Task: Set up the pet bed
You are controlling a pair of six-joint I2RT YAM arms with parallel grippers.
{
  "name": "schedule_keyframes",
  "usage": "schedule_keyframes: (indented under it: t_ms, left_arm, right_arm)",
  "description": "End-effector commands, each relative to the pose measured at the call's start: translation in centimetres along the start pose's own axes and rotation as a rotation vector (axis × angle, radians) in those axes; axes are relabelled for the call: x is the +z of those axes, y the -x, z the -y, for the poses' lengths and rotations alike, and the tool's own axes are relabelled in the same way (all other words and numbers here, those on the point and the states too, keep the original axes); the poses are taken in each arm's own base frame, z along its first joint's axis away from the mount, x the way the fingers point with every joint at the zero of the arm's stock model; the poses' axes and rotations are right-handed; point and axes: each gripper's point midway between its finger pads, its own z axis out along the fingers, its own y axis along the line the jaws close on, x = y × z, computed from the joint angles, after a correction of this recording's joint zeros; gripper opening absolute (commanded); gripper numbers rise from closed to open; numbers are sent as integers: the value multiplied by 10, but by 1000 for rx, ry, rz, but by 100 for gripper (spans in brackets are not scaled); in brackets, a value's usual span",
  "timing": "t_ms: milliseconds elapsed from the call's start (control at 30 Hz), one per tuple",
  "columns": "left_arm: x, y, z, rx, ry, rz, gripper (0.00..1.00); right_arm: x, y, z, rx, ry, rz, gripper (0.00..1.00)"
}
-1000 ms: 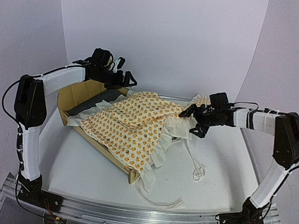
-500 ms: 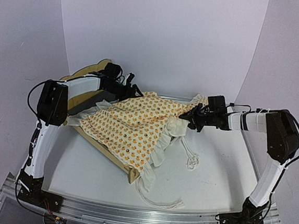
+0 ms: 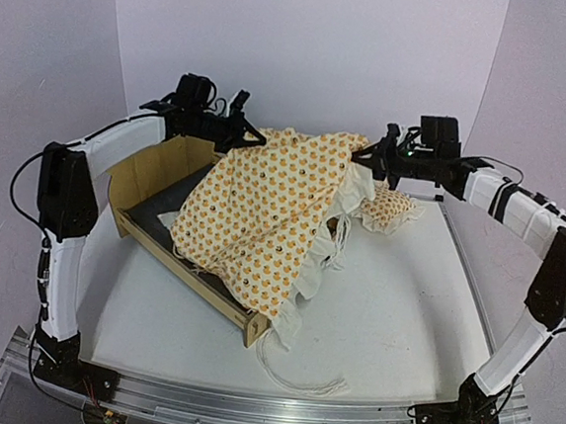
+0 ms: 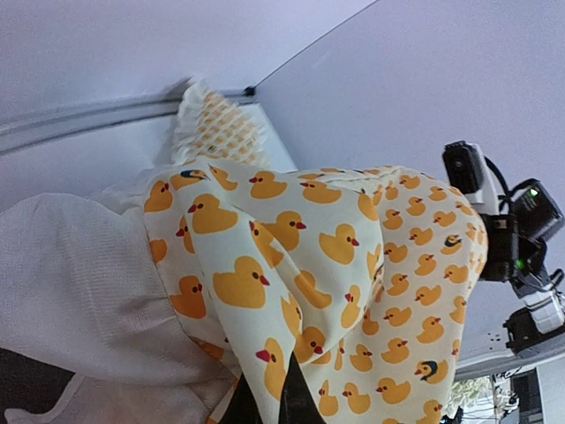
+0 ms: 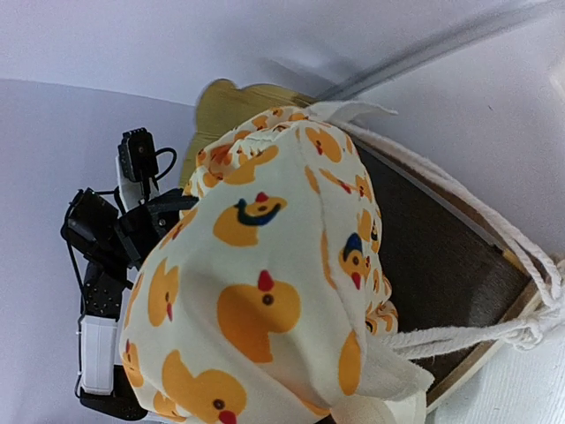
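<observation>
The pet bed (image 3: 158,168), a light plywood frame with a dark grey base, stands left of centre on the table. The duck-print bedding (image 3: 263,210) hangs over it like a tent, lifted by its two far corners. My left gripper (image 3: 253,136) is shut on the left corner, and its dark fingertips (image 4: 265,402) pinch the cloth (image 4: 291,238) in the left wrist view. My right gripper (image 3: 365,158) is shut on the right corner. In the right wrist view the cloth (image 5: 256,300) hides its fingers, with the bed's headboard (image 5: 234,97) and dark base (image 5: 441,256) showing behind it.
A small matching pillow (image 3: 387,209) lies on the table right of the bed, under the right arm. White tie cords (image 3: 298,377) trail from the bedding onto the table near the bed's front corner. More cords (image 5: 494,230) hang by the right gripper.
Both grippers closed on the bedding's far corners and rose, lifting the flat-lying bedding off the bed into a hanging drape. The pillow is now uncovered.
</observation>
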Motion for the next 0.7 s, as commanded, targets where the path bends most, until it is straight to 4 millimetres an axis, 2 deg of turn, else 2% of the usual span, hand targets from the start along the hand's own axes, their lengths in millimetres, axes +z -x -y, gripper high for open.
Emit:
schedule_keyframes:
  t_ms: [0,67,133,167,233,267,300,367,467,500,600,667]
  left_arm:
    - [-100,42,165,276,-147,214,0]
    - [-126,39,205,343,-176,266,0]
    - [-150,28,250,414,-230,304,0]
    - [-167,16,284,476,-277,334,0]
    - [-184,-10,334,566,-365,361,0]
    - [-200,-27,362,620,-421,380,0]
    - [-212,-45,384,654,-484,385,0]
    - [-235,-72,416,694,-585,415,0]
    - [-255,-97,433,677,-688,477,0]
    - [-255,-103,434,668,-702,486,0]
    - [-246,-115,439,649,-713,488,0]
    - [-235,-119,442,643,-720,468,0]
  right_arm:
    - [-59,14,-96,-214,116,78,0]
    - [-74,15,-117,-264,135,98,0]
    - [-89,16,-135,-313,148,114,0]
    - [-99,16,-147,-347,161,127,0]
    - [-114,15,-162,-393,179,153,0]
    - [-122,15,-170,-418,188,169,0]
    - [-130,14,-177,-444,194,186,0]
    - [-148,13,-190,-496,200,228,0]
    - [-170,18,-204,-564,188,312,0]
    - [-174,20,-209,-585,189,333,0]
    - [-178,30,-224,-618,205,368,0]
    - [-171,39,-232,-612,233,375,0]
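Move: Both hands already pinch the bunched far edge of the duck-print quilt over the pet bed, whose middle lies about 11 cm back, 8 cm to the left and some 21 cm below the left hand. From that hand the headboard stands roughly 27 cm left and 4 cm farther out, 16 cm lower. From the right hand the bed's middle is about 6 cm back and 30 cm left, 21 cm down; the small pillow lies some 15 cm ahead, 18 cm right and 24 cm down. Up and back in one fast sweep, both arms hoist the quilt away from the bed by its pinched edge. The left hand rises some 30 cm, then draws mainly back, about 37 cm in all; the right hand climbs about 25 cm and comes back about 11. Both wrists swing the fingertips upward, the right by nearly 40 degrees, and the fingers stay shut on the cloth. ##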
